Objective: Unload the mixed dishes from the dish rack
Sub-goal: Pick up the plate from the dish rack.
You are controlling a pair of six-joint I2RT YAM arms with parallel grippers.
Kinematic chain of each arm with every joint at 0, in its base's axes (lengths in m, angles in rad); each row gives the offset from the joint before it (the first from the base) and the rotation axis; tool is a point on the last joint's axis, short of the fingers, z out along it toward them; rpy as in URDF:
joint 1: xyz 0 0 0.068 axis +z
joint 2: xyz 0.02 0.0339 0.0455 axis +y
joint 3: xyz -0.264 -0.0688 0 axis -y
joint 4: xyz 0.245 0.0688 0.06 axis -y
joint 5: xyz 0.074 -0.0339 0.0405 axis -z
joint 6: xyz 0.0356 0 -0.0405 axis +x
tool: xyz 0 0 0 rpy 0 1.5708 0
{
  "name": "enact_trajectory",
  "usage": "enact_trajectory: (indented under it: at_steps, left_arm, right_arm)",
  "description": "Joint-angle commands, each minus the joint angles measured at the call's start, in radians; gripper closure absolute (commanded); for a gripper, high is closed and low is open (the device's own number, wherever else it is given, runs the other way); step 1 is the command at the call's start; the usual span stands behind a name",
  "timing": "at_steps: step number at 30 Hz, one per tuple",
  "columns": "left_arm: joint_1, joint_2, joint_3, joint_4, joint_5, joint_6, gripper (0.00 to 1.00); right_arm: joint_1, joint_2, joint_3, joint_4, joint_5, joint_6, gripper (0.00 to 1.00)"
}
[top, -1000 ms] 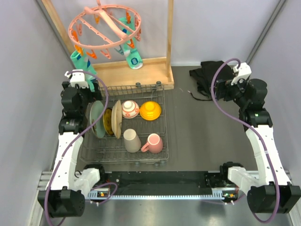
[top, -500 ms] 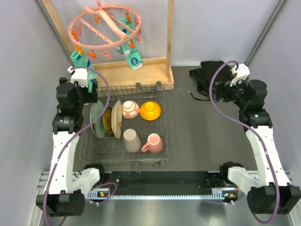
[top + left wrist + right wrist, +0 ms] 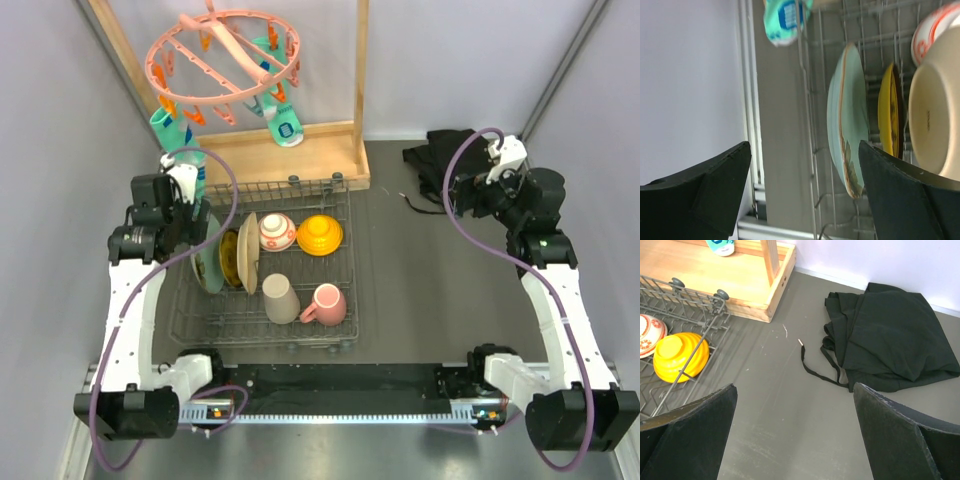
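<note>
The dish rack (image 3: 349, 285) holds the mixed dishes. A pale green plate (image 3: 207, 257), a small yellow plate (image 3: 230, 258) and a cream plate (image 3: 248, 252) stand on edge at its left. Behind are a red-white bowl (image 3: 277, 232) and an orange bowl (image 3: 319, 235); in front lie a beige cup (image 3: 280, 298) and a pink mug (image 3: 326, 305). My left gripper (image 3: 190, 222) hangs open over the rack's left edge. The green plate (image 3: 847, 115) is close to its right finger, untouched. My right gripper (image 3: 462, 195) is open above bare table, far from the rack.
A wooden frame (image 3: 290, 150) with a pink peg hanger (image 3: 222, 55) stands behind the rack. A black cloth (image 3: 890, 340) with a loose strap lies at the back right. A grey wall runs close along the rack's left side (image 3: 690, 75).
My left arm has swung toward the rack, bringing its gripper over the left edge beside the green plate, its jaws slightly narrower. The right arm has barely moved.
</note>
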Motion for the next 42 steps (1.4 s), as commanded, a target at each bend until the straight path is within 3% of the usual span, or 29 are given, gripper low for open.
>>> enact_trajectory:
  at_steps: [1,9,17,27,36,42]
  left_arm:
    - [-0.003,0.002,-0.032,-0.042,-0.02,-0.02,0.09]
    - [-0.001,0.039,-0.101,0.018,0.018,-0.046,0.12]
    - [-0.001,0.07,-0.155,0.101,0.007,-0.043,0.26]
    - [-0.001,0.104,-0.184,0.159,0.015,-0.055,0.32]
    - [-0.001,0.113,-0.196,0.168,0.029,-0.06,0.58]
    - [-0.001,0.105,-0.195,0.161,0.077,-0.052,0.65]
  right_arm:
    - [0.006,-0.011,0.0,0.024,-0.027,-0.008,0.01]
    - [0.006,-0.024,-0.014,0.026,-0.033,-0.01,0.01]
    - [0.006,-0.02,-0.017,0.029,-0.03,-0.014,0.01]
    - [0.006,-0.014,-0.019,0.027,-0.028,-0.02,0.01]
    - [0.006,-0.008,-0.02,0.027,-0.027,-0.023,0.01]
    - [0.006,-0.003,-0.02,0.024,-0.025,-0.026,0.01]
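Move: Below the left hand, with its middle some 16 cm down, about 1 cm ahead and 2 cm to the right, the light-green plate stands on edge in the rack. The yellow plate is roughly 5 cm to the right of it and the cream dish about 9 cm to its right, both nearly level with it fore and aft. From the idle right hand the green plate lies about 51 cm left, 5 cm back and 19 cm down. Sinking about 9 cm onto the green plate's upper rim, the left hand first eases back a centimetre, then comes forward about 2 cm at nearly level height before the last bit down, the fingers tipping some 10 degrees further downward. They go from wide open to about a third open, straddling the rim and closing in on its two faces. ##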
